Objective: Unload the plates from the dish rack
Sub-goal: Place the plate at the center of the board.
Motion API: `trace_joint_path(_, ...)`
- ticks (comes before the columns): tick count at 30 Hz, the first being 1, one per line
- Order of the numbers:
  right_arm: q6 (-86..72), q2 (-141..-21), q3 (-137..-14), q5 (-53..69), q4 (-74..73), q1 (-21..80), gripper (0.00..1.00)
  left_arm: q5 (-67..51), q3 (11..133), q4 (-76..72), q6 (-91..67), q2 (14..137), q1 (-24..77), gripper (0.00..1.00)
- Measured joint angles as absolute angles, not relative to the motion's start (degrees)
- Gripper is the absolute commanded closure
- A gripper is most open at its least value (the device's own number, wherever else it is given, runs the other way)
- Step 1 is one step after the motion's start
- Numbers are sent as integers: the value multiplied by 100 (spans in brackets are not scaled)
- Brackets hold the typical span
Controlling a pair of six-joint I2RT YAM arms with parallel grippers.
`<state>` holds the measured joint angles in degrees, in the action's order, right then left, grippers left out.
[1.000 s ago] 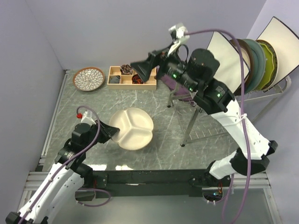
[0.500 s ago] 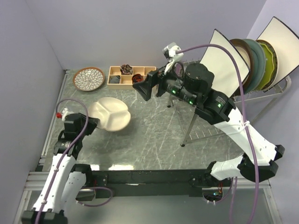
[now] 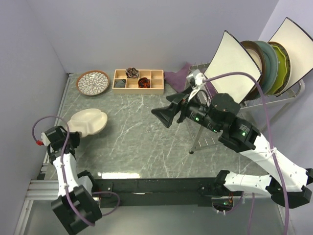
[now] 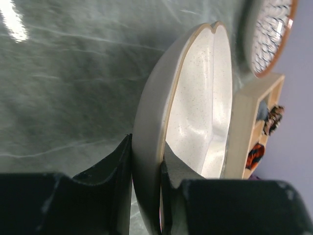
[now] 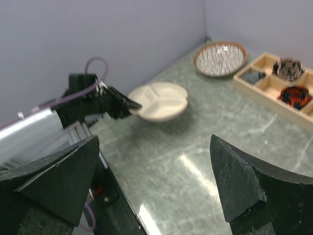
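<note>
My left gripper is shut on the rim of the cream divided plate, which it holds low over the table's left side. In the left wrist view the fingers pinch that plate edge-on. My right gripper hangs open and empty over the table's middle, its jaws wide apart. The dish rack stands at the right with a white square plate, a teal plate, a yellow-green plate and another white square plate upright in it. A brown-rimmed petal plate lies at the back left.
A wooden compartment tray with small items sits at the back, and a purple cloth lies beside it by the rack. Walls close in the left, back and right sides. The right wrist view shows the cream plate and the left arm.
The left arm has swung the cream plate from the table's middle to the left side. The right gripper has come away from above the compartment tray, nearer and lower, still open.
</note>
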<state>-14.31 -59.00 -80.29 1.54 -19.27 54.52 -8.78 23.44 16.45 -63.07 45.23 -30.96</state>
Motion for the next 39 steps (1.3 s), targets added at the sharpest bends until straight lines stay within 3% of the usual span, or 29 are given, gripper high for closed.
trace_joint_path(24,-1706,-4663,-6254,-45,-1566,5478,0,-860,2272,-1,-6213,6364,-3769,96)
trace_joint_path(27,-1708,-4639,-6215,-49,-1557,5478,0,-1122,2296,-600,-6322,6947,-3802,90)
trace_joint_path(31,-1706,-4576,-6182,-102,-1520,5476,0,-1382,2397,-1190,-6427,7544,-3802,63)
trace_joint_path(39,-1704,-4567,-6180,-152,-1500,5478,0,-1555,2657,-1428,-6560,8197,-3701,49)
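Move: The white divided plate is already in the left fingers by its near-left rim. Its spot on the board lies about 13 cm straight ahead of that hand and 8 cm below. Beyond it, the patterned plate sits roughly 36 cm ahead and 6 cm right of the hand, and the wooden box 36 cm ahead and 33 cm right, both at board height. From the idle right hand the spot is some 20 cm ahead, 43 cm left and 42 cm below. The divided plate, still pinched by its rim, is carried left and down by the left hand, then forward and further down towards the board just short of the patterned plate, about 6 cm each way in all. The fingers start opening around the rim during the last of the slide forward. The empty, open right hand sinks some 6 cm and draws slightly back and right. ##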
